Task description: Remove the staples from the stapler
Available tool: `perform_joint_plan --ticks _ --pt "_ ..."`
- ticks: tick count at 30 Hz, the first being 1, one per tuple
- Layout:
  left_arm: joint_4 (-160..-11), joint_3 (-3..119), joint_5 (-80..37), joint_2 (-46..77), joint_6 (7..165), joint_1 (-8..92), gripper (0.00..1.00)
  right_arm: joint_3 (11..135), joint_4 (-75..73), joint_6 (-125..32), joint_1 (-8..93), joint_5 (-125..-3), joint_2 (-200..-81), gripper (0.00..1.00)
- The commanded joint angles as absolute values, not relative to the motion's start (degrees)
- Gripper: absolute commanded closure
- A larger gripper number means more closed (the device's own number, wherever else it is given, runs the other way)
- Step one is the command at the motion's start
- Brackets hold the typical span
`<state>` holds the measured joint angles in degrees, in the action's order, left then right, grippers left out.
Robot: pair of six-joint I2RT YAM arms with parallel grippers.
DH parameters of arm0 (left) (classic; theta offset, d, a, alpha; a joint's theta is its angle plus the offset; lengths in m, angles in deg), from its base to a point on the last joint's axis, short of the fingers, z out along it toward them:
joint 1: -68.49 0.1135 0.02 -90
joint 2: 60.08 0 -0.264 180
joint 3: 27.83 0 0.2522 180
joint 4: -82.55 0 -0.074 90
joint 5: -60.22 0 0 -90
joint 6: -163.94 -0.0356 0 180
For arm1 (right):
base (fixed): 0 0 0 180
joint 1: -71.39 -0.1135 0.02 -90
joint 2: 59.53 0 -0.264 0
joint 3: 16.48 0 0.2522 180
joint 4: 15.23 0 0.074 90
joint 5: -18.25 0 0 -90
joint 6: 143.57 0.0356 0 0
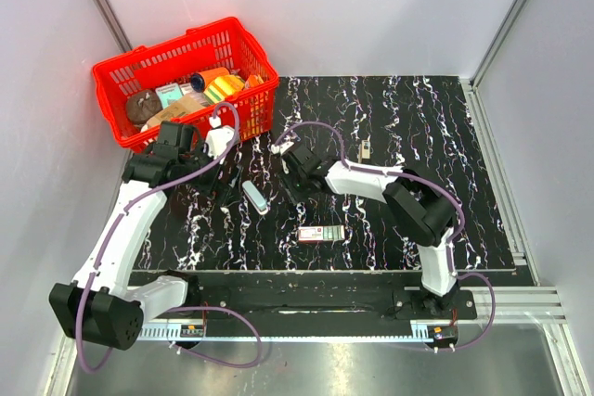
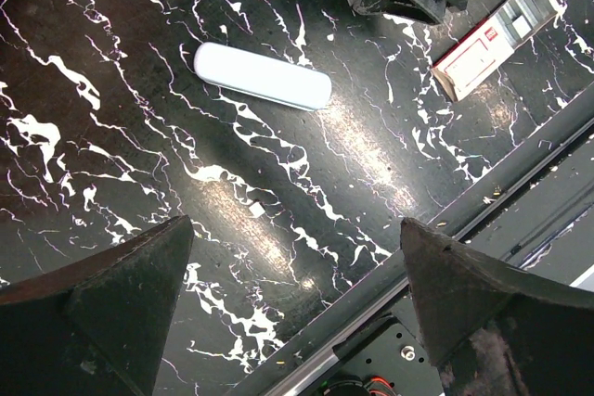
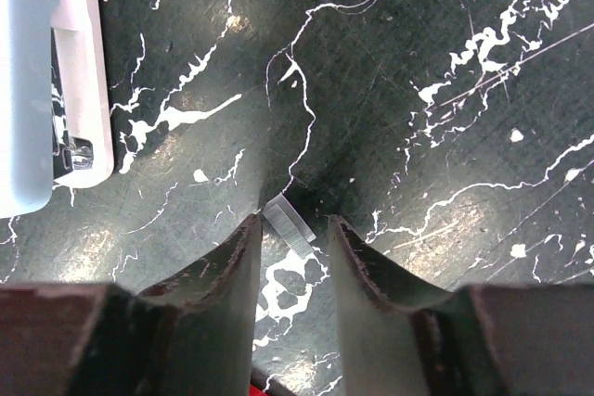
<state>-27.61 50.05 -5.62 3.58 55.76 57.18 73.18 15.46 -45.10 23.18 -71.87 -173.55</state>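
The stapler (image 1: 254,197), a slim pale blue-grey bar, lies flat on the black marbled mat between my two grippers. It also shows in the left wrist view (image 2: 263,76) and at the upper left of the right wrist view (image 3: 37,81). A short silver strip of staples (image 3: 295,229) lies on the mat at my right gripper's tips, touching the left finger. My right gripper (image 3: 292,220) (image 1: 293,194) is low over the mat, its jaws a narrow gap apart. My left gripper (image 2: 297,229) (image 1: 225,190) is wide open and empty, left of the stapler.
A red basket (image 1: 246,53) full of items stands at the back left. A small flat box with a red-and-green label (image 1: 321,234) (image 2: 497,39) lies near the mat's front edge. A small pale object (image 1: 366,148) lies further back. The metal rail (image 2: 520,183) borders the mat.
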Motion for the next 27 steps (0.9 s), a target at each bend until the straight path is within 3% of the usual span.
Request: perform_joint_plan --ticks 1,5,14,24,27 --pt "-28.6 50.5 -7.4 1.8 55.6 57.2 0.01 75.5 15.6 -46.4 23.4 -70.6 -174.6 0.64" --pt "-28.7 50.4 -7.5 1.4 55.6 57.1 0.01 74.8 15.1 -45.3 23.4 -70.2 -173.5 0.78" --pt "-28.7 50.0 -7.5 0.6 55.9 57.1 0.01 72.5 15.1 -34.5 26.3 -61.3 -170.8 0.92" --pt "-28.4 49.3 -7.6 -0.7 55.4 57.2 0.01 58.3 -0.8 -11.3 39.5 -38.5 -170.1 0.95" --pt "-28.4 49.5 -7.3 -0.7 55.5 57.1 0.01 58.1 -0.9 -9.9 40.3 -37.0 -171.2 0.86"
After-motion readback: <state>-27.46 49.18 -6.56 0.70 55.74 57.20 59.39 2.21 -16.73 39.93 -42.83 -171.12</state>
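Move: The staple strip lies practically between the right hand's parted fingertips, about 1 cm below the hand point. From that hand, the blue stapler lies some 9 cm left and 1 cm ahead; the staple box about 10 cm back and 7 cm right; the grey stapler roughly 11 cm ahead and 17 cm right. From the left hand, the strip is some 7 cm ahead, 15 cm right and 18 cm below. The right fingers pinch the staple strip, then carry it about 4 cm right, wrist turning some 45 degrees. ##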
